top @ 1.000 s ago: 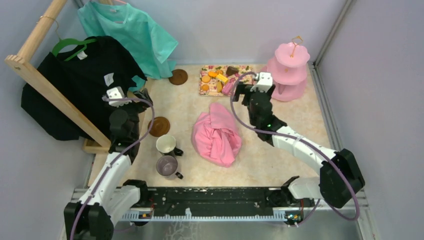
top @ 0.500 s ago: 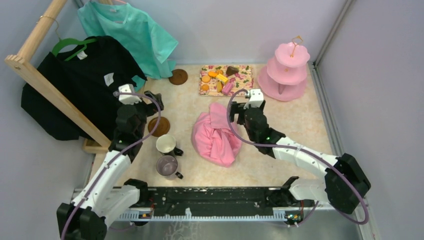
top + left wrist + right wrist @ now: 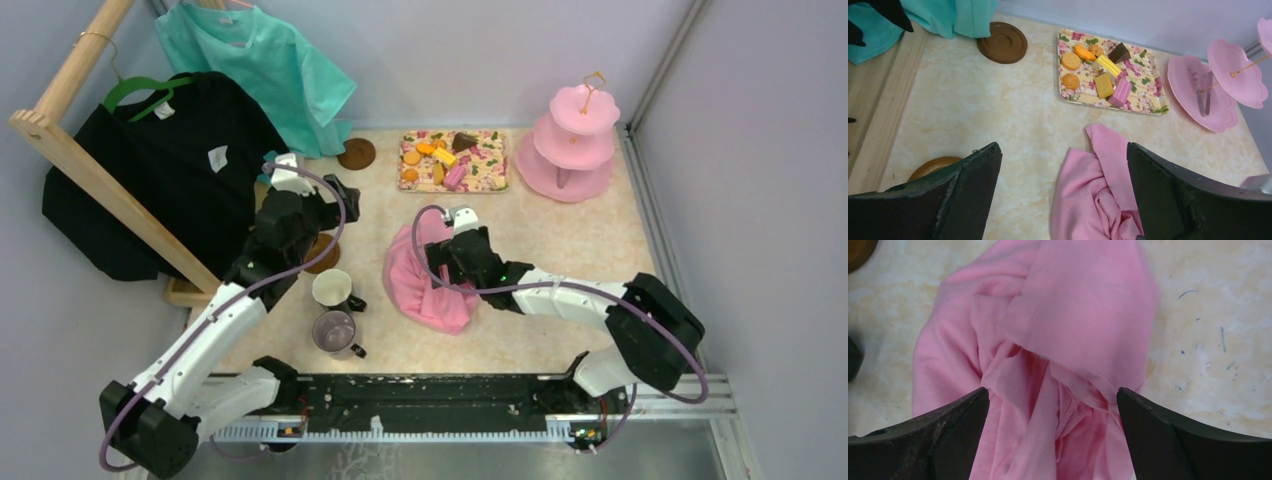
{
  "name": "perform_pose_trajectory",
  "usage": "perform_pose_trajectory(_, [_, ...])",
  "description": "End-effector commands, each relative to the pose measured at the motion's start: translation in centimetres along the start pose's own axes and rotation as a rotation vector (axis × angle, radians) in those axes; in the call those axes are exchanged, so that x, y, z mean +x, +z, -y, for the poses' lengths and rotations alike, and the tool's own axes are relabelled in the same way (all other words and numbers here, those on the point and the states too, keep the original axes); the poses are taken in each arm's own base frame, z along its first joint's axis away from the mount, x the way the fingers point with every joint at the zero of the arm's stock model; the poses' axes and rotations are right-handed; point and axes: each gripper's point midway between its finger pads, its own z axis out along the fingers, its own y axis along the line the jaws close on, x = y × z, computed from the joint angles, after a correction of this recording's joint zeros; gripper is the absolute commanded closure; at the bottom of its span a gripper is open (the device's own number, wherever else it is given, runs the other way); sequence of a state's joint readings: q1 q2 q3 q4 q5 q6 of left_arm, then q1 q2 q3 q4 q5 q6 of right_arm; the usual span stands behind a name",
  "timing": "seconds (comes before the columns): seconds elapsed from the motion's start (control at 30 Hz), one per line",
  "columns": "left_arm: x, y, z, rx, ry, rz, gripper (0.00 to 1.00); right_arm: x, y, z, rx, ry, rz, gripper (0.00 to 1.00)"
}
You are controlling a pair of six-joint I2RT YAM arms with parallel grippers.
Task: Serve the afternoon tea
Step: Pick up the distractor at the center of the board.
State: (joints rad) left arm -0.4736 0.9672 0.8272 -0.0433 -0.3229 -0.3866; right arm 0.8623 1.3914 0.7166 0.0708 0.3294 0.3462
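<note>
The pink three-tier cake stand (image 3: 575, 140) (image 3: 1218, 85) stands at the back right. Orange, yellow and brown snacks (image 3: 440, 158) (image 3: 1098, 75) lie on the floral mat. A white mug (image 3: 332, 288) and a grey-purple mug (image 3: 335, 330) sit near the left arm. One brown saucer (image 3: 356, 153) (image 3: 1003, 42) is at the back; another (image 3: 320, 252) (image 3: 930, 167) is half hidden under the left arm. My left gripper (image 3: 335, 200) (image 3: 1062, 150) hangs open and empty above the floor. My right gripper (image 3: 440, 262) (image 3: 1052, 392) is open just over the pink cloth (image 3: 432, 275) (image 3: 1048, 315).
A wooden clothes rail (image 3: 90, 170) with a black shirt (image 3: 170, 160) and a teal shirt (image 3: 260, 70) fills the left side. Grey walls enclose the back and right. The floral mat (image 3: 490, 170) lies beside the cake stand.
My right gripper has drawn back from beside the cake stand to above the pink cloth. My left gripper has swung right and farther out, past the near saucer.
</note>
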Motion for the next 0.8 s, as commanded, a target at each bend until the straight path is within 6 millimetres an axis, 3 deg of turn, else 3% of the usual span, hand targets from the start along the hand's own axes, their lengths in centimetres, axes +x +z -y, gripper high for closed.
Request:
perform_pose_trajectory(0.0, [0.8, -0.2, 1.4, 0.045, -0.020, -0.066, 0.01, -0.7, 0.7, -3.1, -0.102, 0.012, -0.002, 0.01])
perform_pose_trajectory(0.33, [1.2, 0.2, 3.2, 0.114, -0.041, -0.107, 0.01, 3.0, 3.8, -4.2, -0.110, -0.057, -0.163, 0.01])
perform_pose_trajectory(0.5, [0.7, 0.2, 3.5, 0.123, -0.051, -0.099, 0.01, 6.3, 4.8, -3.8, -0.079, -0.067, -0.281, 0.04])
perform_pose_trajectory(0.63, [0.5, 0.3, 3.9, 0.134, -0.054, -0.100, 0.01, 8.5, 4.7, -2.9, -0.039, -0.064, -0.352, 0.26])
perform_pose_trajectory(0.77, [0.6, 0.2, 4.0, 0.140, -0.060, -0.106, 0.01, 9.9, 4.3, -2.5, -0.031, -0.048, -0.384, 0.67])
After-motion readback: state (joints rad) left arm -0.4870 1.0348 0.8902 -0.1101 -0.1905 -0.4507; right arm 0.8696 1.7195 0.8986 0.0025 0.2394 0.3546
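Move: Just to the left of and beneath the open right fingers is the distractor, a crumpled pink cloth, its middle some 5 cm left, 1 cm back and 8 cm down. From that hand the treat tray is about 23 cm ahead and 2 cm right; the white mug lies 22 cm left and 3 cm back, the wooden coaster 24 cm left and 4 cm ahead. For the left hand, the cloth is roughly 14 cm right, 2 cm back and 27 cm below. Sinking about 7 cm onto the pink cloth and swinging some 4 cm left, the right hand tips its fingers about 10 degrees further down, then stops low and closes them to about half open, pinching a raised fold. The left hand, open and empty, drifts 3 cm right towards the cloth, dipping slightly and partly rising again. ##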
